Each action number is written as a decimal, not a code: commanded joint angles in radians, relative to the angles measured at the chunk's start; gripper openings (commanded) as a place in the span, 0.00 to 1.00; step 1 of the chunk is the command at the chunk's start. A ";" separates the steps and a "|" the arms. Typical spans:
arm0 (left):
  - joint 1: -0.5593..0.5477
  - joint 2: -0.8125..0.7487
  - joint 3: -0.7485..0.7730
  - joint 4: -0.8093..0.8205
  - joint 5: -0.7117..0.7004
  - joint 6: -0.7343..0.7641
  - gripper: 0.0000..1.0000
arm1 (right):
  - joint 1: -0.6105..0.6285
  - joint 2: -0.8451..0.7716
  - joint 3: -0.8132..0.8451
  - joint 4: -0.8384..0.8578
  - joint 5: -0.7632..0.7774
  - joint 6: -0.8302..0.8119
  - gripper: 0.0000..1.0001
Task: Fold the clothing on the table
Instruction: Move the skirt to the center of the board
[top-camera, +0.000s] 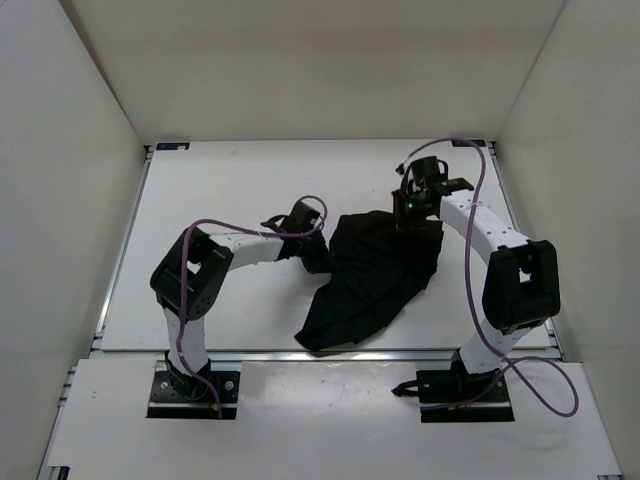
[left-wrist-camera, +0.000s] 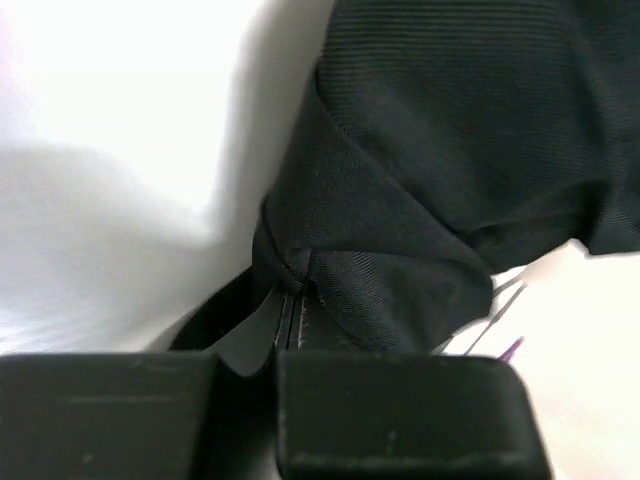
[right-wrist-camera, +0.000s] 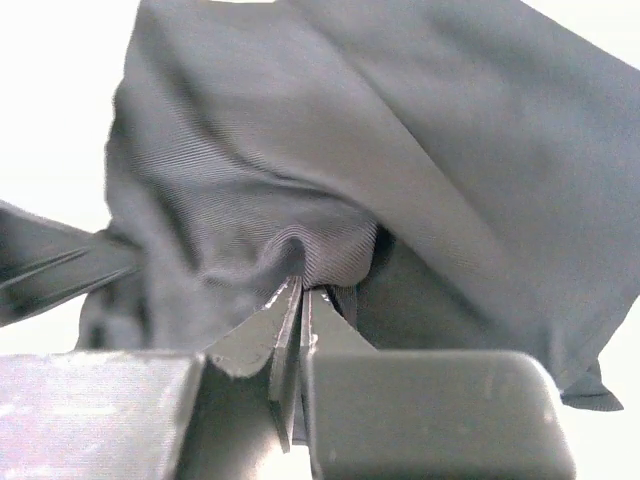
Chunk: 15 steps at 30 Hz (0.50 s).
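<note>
The black clothing (top-camera: 370, 280) lies crumpled on the white table (top-camera: 220, 190), right of centre. My left gripper (top-camera: 318, 255) is at its left edge, shut on a pinch of the clothing (left-wrist-camera: 400, 200), with the fabric bunched at the fingertips (left-wrist-camera: 270, 318). At the garment's far right corner, my right gripper (top-camera: 405, 213) is shut on another fold of the clothing (right-wrist-camera: 330, 160), and the cloth puckers where the fingertips (right-wrist-camera: 285, 310) meet.
White walls enclose the table on three sides. Metal rails (top-camera: 125, 235) run along its edges. Purple cables (top-camera: 545, 385) trail from both arms. Bare tabletop lies to the left and behind the garment.
</note>
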 joint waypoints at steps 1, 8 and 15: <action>0.106 -0.095 0.122 -0.047 -0.048 0.037 0.00 | 0.024 -0.086 0.173 0.052 -0.090 0.033 0.00; 0.342 -0.175 0.415 -0.233 -0.044 0.204 0.00 | -0.009 -0.175 0.351 0.024 -0.124 0.087 0.00; 0.356 -0.350 0.134 -0.299 -0.001 0.296 0.00 | -0.035 -0.448 -0.018 -0.029 -0.142 0.110 0.00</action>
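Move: Both hands already grip the skirt's upper edge. The board's centre lies about 6 cm ahead of the left hand, level with it sideways and some 3 cm lower; from the right hand it is roughly 18 cm left, level fore and aft and about 9 cm down. The skirt's bunched middle is some 11 cm right of and 3 cm back from the left hand, its near end about 17 cm straight back. Both hands keep pinching, lifting the skirt about 20 cm; the left sweeps forward-left, the right forward then back. ##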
